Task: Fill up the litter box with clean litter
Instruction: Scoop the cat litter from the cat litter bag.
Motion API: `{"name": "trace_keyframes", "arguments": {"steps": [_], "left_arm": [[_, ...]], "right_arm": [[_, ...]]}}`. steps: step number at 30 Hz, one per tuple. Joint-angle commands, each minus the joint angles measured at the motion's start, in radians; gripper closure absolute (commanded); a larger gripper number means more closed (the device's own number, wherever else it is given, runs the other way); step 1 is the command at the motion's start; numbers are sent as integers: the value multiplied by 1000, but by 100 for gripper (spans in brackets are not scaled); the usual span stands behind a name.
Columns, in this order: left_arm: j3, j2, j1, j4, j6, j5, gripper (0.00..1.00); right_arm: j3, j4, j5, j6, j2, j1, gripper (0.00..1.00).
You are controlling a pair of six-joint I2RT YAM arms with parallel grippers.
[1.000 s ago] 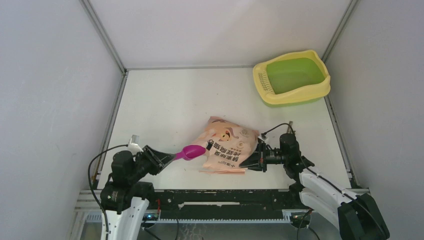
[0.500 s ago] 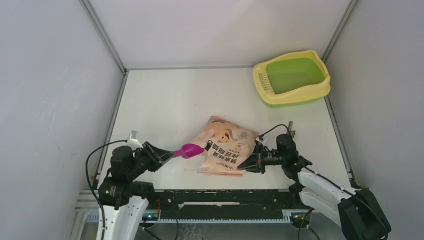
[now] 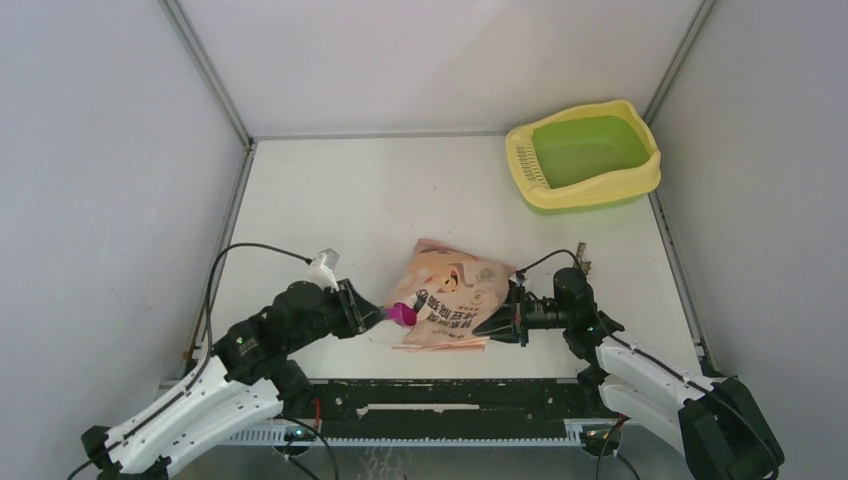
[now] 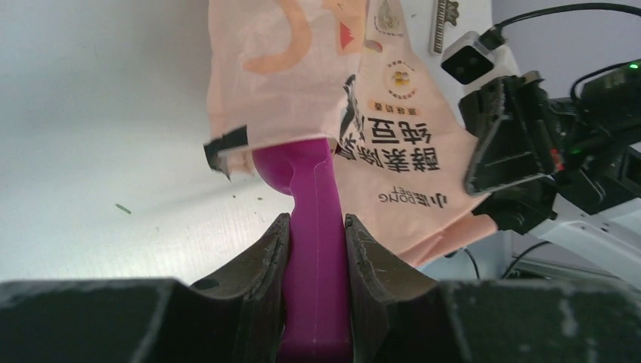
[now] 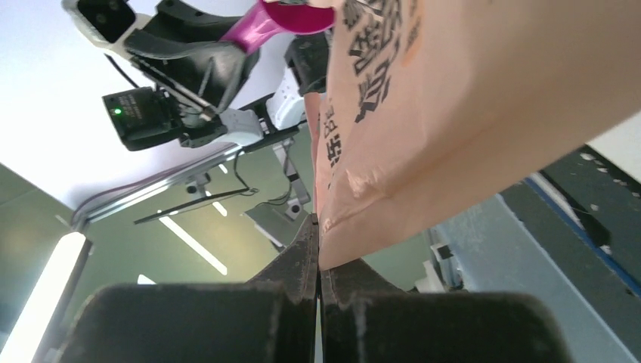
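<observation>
The litter box (image 3: 584, 154), yellow rim and green basin, stands at the far right corner, far from both grippers. My left gripper (image 3: 372, 316) is shut on the magenta scoop (image 4: 314, 249). The scoop's bowl (image 3: 403, 314) is pushed into the torn opening of the peach-pink bag (image 3: 450, 293). My right gripper (image 3: 500, 325) is shut on the bag's right edge (image 5: 344, 242) and holds it up. A few dark litter specks (image 4: 123, 209) lie on the table near the bag's mouth. Litter inside the bag is hidden.
Grey walls close in the white table (image 3: 350, 200) on three sides. A black rail (image 3: 450, 395) runs along the near edge. Cables trail from both wrists.
My left arm has reached right. The scoop's bowl has gone from just outside the bag into its opening. The right gripper has stayed on the bag.
</observation>
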Motion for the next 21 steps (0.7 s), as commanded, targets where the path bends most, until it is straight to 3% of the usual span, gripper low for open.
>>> {"name": "trace_keyframes", "arguments": {"steps": [1,7,10,16,21], "left_arm": [[73,55,-56,95,39,-158,100],[144,38,-56,118,93,-174,100],[167,74,-56,184,94,-123,100],[185,160,-56,331,63,-7,100],[202,202,-56,361,58,33,100]], "right_arm": [[49,210,-58,176,-4,-11,100],[75,378,-66,360,18,-31,100],[90,310,-63,314,23,-44,100],[248,-152,9,-38,-32,-53,55],[307,-212,8,-112,-21,-78,49]]}}
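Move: Left of the right hand, the litter bag's mouth lies roughly 13 cm to that hand's left, 7 cm ahead and 2 cm lower. The left hand, already holding the purple scoop, has that mouth about 5 cm ahead, 7 cm right and 5 cm below. The bag's middle is some 9 cm farther right of the mouth and 2 cm farther out; the metal strip lies about 25 cm ahead, 25 cm right and 14 cm below the right hand. Raising the scoop about 6 cm while easing forward, the left hand then carries it some 4 cm right, further into the bag's mouth, tipping up about 10 degrees and keeping its grip. The right hand lifts the pinched bag edge, climbing about 8 cm and going nearly 4 forward, and opens its fingers halfway late in the rise, ending the pinch. ##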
